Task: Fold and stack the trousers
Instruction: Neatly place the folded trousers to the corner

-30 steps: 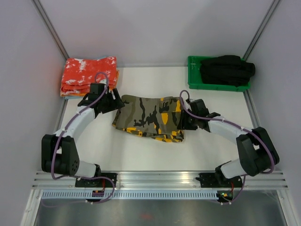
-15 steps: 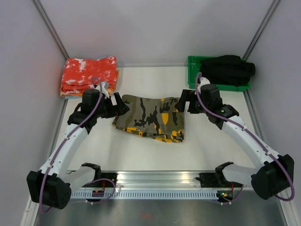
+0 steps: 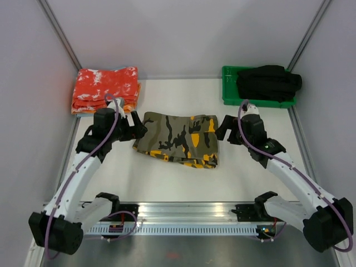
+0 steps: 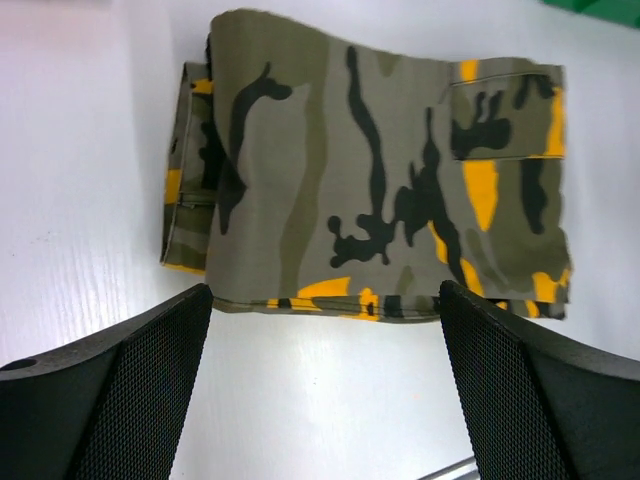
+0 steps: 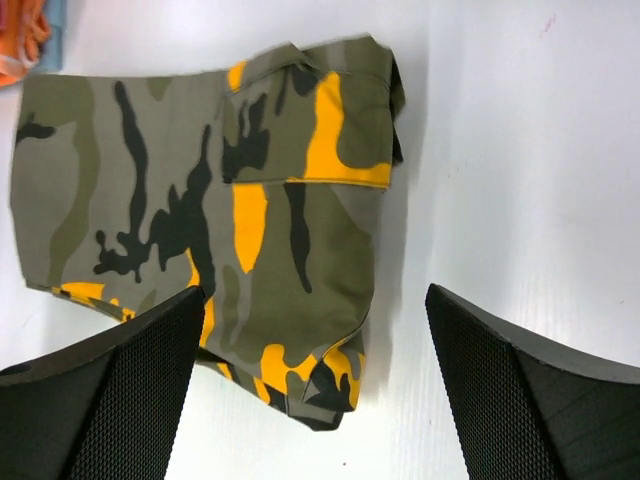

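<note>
The camouflage trousers (image 3: 177, 139) lie folded into a flat rectangle in the middle of the white table, also filling the left wrist view (image 4: 370, 170) and the right wrist view (image 5: 210, 200). My left gripper (image 3: 135, 127) hovers just off their left end, open and empty, its fingers (image 4: 110, 400) wide apart over bare table. At the right end my right gripper (image 3: 224, 129) hangs open too, holding nothing, raised above the table just off the trousers.
A stack of red-orange speckled folded cloths (image 3: 105, 89) sits at the back left. A green tray (image 3: 229, 97) with a plain black garment (image 3: 268, 82) stands at the back right. A metal rail (image 3: 183, 211) runs along the near edge.
Both grippers have let go of the trousers, opened wide and drawn back from the ends. The arms have risen and stretched outwards. The folded trousers stay put.
</note>
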Controlling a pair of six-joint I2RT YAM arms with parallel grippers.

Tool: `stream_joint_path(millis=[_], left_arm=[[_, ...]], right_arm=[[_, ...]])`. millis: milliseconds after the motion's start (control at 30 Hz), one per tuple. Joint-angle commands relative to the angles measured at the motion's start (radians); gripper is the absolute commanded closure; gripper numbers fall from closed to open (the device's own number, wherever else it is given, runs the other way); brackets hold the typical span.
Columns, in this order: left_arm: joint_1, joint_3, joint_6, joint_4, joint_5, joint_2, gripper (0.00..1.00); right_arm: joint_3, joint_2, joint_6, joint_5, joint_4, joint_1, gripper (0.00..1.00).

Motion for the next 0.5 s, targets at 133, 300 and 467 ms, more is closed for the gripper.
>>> stream_joint_path(millis=[133,300,467], left_arm=[[0.046,-0.008,0.029,0.195,-0.028,0.291,0.00],[0.123,0.001,0.072,0.310,0.046,0.440,0.00],[0.132,0.032,0.068,0.376,0.115,0.593,0.02]], right_arm=[[-0.145,0.171,0.160,-0.008,0.264,-0.005,0.02],[-0.145,0.314,0.175,-0.042,0.379,-0.003,0.02],[-0.137,0.437,0.189,-0.077,0.439,-0.005,0.02]])
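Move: On the table between the hands lie the folded trousers, their middle about 6 cm ahead, 12 cm to the right and 18 cm below the left hand. From the right hand that middle is some 4 cm ahead, 15 cm to the left and 15 cm below. The red folded stack sits about 22 cm ahead and 16 cm left of the left hand. The green crate is roughly 24 cm ahead and 20 cm right of the right hand. Dropping together onto the two ends of the folded trousers with fingers wide open, both hands sink about 12 cm and tip some 15 degrees further down. The left also reaches about 8 cm forward to the left end; the right goes almost straight down beside the right edge, easing slightly forward and left late on. ##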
